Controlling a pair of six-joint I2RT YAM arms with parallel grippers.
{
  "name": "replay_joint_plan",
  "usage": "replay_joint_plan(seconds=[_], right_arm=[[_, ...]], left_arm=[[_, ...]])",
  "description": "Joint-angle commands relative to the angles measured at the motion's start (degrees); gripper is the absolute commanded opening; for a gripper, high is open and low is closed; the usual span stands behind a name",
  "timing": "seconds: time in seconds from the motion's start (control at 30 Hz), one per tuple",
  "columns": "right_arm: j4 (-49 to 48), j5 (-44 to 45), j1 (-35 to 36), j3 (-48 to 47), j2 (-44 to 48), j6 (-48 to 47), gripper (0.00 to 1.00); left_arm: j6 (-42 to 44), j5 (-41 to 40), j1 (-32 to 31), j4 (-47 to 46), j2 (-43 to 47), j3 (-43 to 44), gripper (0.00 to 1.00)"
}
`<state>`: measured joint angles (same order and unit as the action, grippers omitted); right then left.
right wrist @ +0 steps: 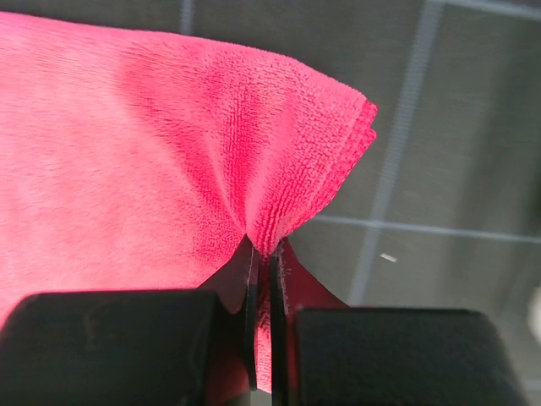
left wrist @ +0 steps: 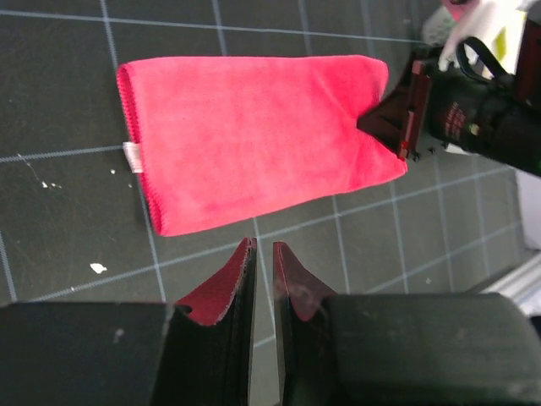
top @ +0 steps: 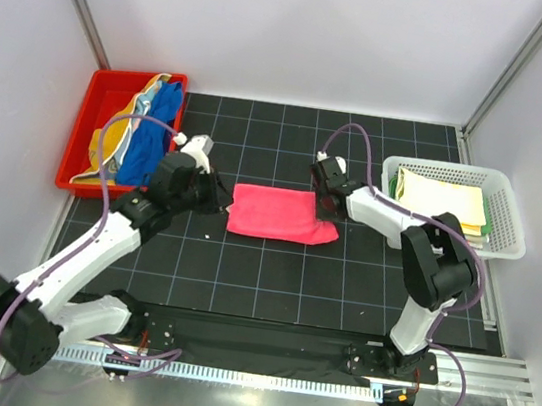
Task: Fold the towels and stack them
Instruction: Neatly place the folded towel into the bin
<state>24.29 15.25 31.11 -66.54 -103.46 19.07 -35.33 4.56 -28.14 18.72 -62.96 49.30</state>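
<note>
A pink-red towel lies folded flat on the black grid mat in the middle. My right gripper is at its right edge, shut on the middle of that edge, which bunches up between the jaws. My left gripper sits just off the towel's left edge, jaws all but together with only a thin slit between them and nothing in it. More towels, blue and yellow, lie crumpled in the red bin. A folded yellow towel lies in the white basket.
The red plastic bin stands at the back left of the mat. At the right edge stands the white mesh basket, close behind my right arm. White walls enclose the table on three sides.
</note>
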Motion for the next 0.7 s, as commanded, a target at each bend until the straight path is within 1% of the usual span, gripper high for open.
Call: replay_joint_plan(seconds=[0.0, 0.17, 0.2, 0.3, 0.47, 0.6, 0.67], right_arm=[[7.60, 8.29, 0.09, -4.29, 6.51, -6.13, 0.01], [15.67, 16.12, 0.00, -8.77, 9.67, -10.36, 0.01], [16.57, 18.83, -0.17, -9.30, 9.94, -11.76, 0.01], [18.50, 20.52, -1.40, -10.45, 11.61, -12.83, 0.01], [21.23, 22.28, -5.71, -13.26, 12.84, -14.15, 0.01], [22.72, 24.13, -8.96, -15.02, 13.64, -14.68, 0.01], [23.87, 25.44, -10.71, -16.33, 13.37, -15.03, 0.01]], left_arm=[[1.58, 3.96, -0.34, 4.65, 6.86, -1.48, 0.17], [2.89, 7.22, -0.60, 8.78, 14.43, -1.40, 0.17], [3.60, 7.22, -0.69, 11.49, 16.53, -0.79, 0.17], [7.19, 6.08, -0.60, 17.11, 21.10, 1.15, 0.18], [11.33, 5.29, -0.60, 24.68, 25.95, 3.35, 0.18], [11.43, 4.67, -1.47, 25.05, 30.52, 3.26, 0.19], [11.08, 0.83, -2.27, 24.61, 31.23, 2.13, 0.19]])
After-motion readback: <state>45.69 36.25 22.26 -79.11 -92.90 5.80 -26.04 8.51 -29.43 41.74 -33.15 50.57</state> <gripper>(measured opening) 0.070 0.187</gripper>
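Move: The right hand has the right end of the folded pink towel pinched just above the table; the towel's middle lies some 9 cm to its left. The white bin is about 28 cm to its right and 6 cm farther out, with the cream towel on the stack inside about 26 cm to the hand's right and 6 cm ahead. From the raised left hand the bin lies roughly 49 cm right, 12 cm ahead and 13 cm below. Still pinching, the right hand carries the towel about 13 cm right and up towards the bin; left retreats. ##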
